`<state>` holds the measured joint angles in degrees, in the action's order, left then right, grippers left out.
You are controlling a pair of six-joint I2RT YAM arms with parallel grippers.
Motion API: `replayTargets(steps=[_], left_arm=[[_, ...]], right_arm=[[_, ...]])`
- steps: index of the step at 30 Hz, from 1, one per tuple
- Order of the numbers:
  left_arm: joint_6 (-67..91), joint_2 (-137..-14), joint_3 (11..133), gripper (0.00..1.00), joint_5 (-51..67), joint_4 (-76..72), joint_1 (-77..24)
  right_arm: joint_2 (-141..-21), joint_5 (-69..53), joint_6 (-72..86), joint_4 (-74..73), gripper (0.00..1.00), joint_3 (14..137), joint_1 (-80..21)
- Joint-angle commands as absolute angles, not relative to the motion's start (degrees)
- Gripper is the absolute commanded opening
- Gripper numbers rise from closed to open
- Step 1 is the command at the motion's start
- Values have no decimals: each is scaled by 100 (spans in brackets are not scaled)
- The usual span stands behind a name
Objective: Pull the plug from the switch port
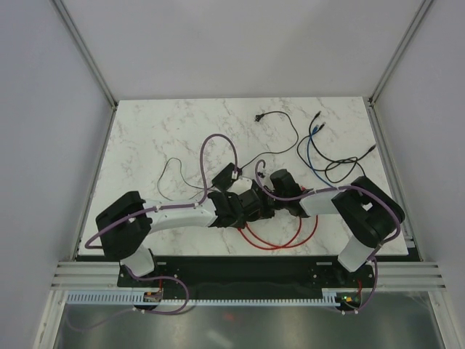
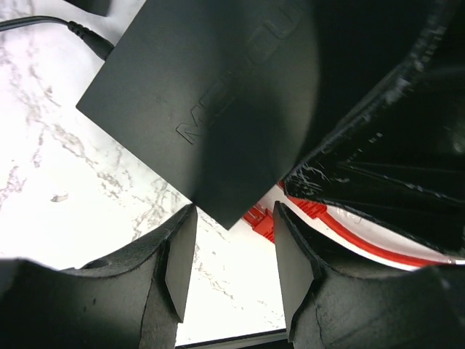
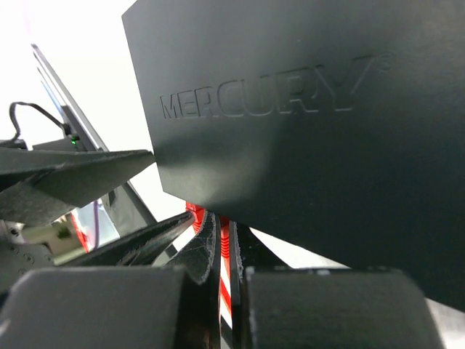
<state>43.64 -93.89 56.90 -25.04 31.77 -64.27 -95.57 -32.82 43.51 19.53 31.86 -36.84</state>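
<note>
The switch [image 2: 218, 94], a flat matte-black box embossed MERCURY [image 3: 305, 116], fills the top of both wrist views. In the top view the two grippers cover most of it. A red plug [image 2: 260, 218] sits at its near edge; where the two meet is hidden. My right gripper [image 3: 227, 234] is shut on the red plug [image 3: 227, 251] just behind that edge and shows as a dark bulk [image 2: 378, 167] in the left wrist view. My left gripper [image 2: 234, 218] is open, its fingers either side of the switch's near corner with white table showing in the gap. Both grippers meet mid-table [image 1: 254, 206].
The red cable [image 1: 280, 238] loops towards the table's near edge. A smaller black box [image 1: 226, 177] with a thin black cord lies just behind the grippers. A black power lead [image 2: 80, 33] enters the switch's far side. Blue [image 1: 312, 145] and black [image 1: 280, 122] cables lie at the back right.
</note>
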Motion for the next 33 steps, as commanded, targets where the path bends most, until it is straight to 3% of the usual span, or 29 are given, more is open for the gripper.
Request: replayTargets(steps=[1,9,11,13,17,33], left_arm=[[4420,-8939,5590,54,-2944,3015,-6407],[4492,-8289,5177,55,-3085,2954,-6407],[4307,-8305,5168,55,-3041,2743,-6407],[4114,-8367,5168,55,-2979,2585,-6407],[3929,-8481,5090,55,-2989,2356,-6407],[3841,-8288,4711,53,-2874,1863,-6390]], right_arm=[[-9861,-2866,3394,696,0,3646,-3718],[-9606,-2522,2944,35,1,3885,-3665],[-9589,-2540,3040,183,7,3806,-3665],[-9519,-2584,3233,342,23,3727,-3648],[-9317,-2637,3612,851,34,3429,-3639],[-9580,-3173,4789,2680,40,2742,-3630]])
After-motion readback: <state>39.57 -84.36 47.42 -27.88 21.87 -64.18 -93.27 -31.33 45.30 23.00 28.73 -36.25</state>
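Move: The red plug is already between my right fingertips, at the switch's port side. Its twin near the corner sits about 2 cm back and 1 cm left of it, and the switch's middle lies some 5 cm ahead and 2 cm left of my right hand. From my left hand, open over the switch's near corner, the switch's middle is about 6 cm ahead, 2 right, 2 down; the gripped plug is roughly 1 ahead, 3 right, 2 down. I finish my right hand's tug with about 1 cm forward and a slight counter-clockwise turn. Then I open its fingers partway to let the red plug go, and ease back about 1 cm with the tips still astride it. My left hand lifts some 3 cm off the switch's corner, drifting left and tipping its fingers outward, then sinks half of that again, staying open. ##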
